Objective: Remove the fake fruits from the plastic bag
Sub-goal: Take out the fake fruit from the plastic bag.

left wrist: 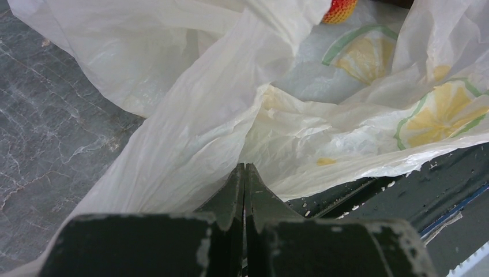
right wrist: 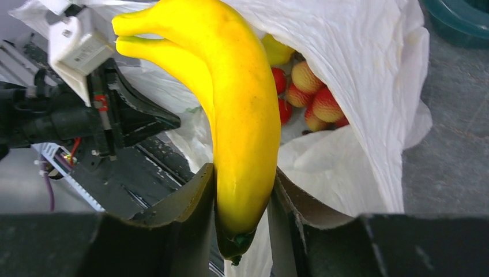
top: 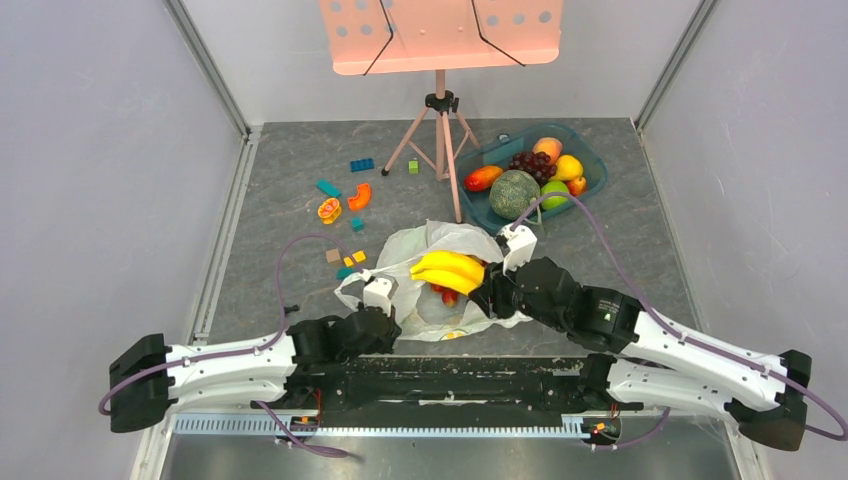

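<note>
The plastic bag (top: 425, 312) lies crumpled in front of the arm bases, its mouth toward the right. My right gripper (right wrist: 242, 179) is shut on the stem end of the yellow banana bunch (right wrist: 242, 104), which is raised above the bag's opening (top: 448, 270). A cluster of small red-pink balls (right wrist: 311, 92) still lies inside the bag (right wrist: 352, 63). My left gripper (left wrist: 245, 168) is shut on the near left edge of the bag (left wrist: 190, 115), with thin plastic bunched at its tips. One red-pink ball (left wrist: 340, 8) peeks out at the top of the left wrist view.
A teal tray (top: 480, 215) at the back right holds a netted melon (top: 514, 193), dark grapes and other fruits. A tripod stand (top: 440, 130) rises behind the bag. Small blocks (top: 361, 164) and orange slices (top: 329, 210) lie at the back left. A black rail (top: 450, 380) runs between the arm bases.
</note>
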### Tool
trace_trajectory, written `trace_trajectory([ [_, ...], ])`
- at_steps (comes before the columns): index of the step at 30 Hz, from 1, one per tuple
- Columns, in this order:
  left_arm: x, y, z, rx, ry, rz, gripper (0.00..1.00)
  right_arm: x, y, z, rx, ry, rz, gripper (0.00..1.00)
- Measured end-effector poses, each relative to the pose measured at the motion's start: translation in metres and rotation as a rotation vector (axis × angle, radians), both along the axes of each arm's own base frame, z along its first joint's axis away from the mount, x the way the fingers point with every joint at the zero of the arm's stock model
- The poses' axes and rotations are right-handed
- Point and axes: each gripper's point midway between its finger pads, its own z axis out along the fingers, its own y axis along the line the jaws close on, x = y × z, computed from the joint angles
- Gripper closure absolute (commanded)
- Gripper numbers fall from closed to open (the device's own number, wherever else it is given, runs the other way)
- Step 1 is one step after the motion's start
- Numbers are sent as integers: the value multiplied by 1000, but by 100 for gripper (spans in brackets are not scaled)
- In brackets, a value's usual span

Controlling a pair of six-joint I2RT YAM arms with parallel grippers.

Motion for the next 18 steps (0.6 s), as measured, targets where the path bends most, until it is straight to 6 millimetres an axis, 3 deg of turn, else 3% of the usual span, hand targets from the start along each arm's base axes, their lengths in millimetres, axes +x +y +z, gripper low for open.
trace_trajectory([
  [9, -1, 2, 0, 3, 2, 1, 98, 13, 16, 32, 100, -56, 17, 88],
  [18, -2, 4, 0, 5, 7, 6, 98, 48, 17, 49, 166, -99, -63, 89],
])
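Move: The right gripper holds the bananas by the stem end; the blue basket's middle lies roughly 38 cm ahead of it, 18 cm to its right and 15 cm below. In the basket, the melon is about 28 cm ahead and 11 cm right, the red mango 34 cm ahead and 4 cm right. The small red fruits in the bag lie 5 cm ahead, 5 cm left and 16 cm below. From the left gripper the basket is about 40 cm ahead, 35 cm right. Raise the right gripper about 5 cm, easing slightly left, and as it climbs swing it forward about 5 cm towards the basket. Keep the pinch on the bananas' stem end and let the fingers tilt up some 10 degrees. Hold the left gripper in place, still shut on the bag's rim. ##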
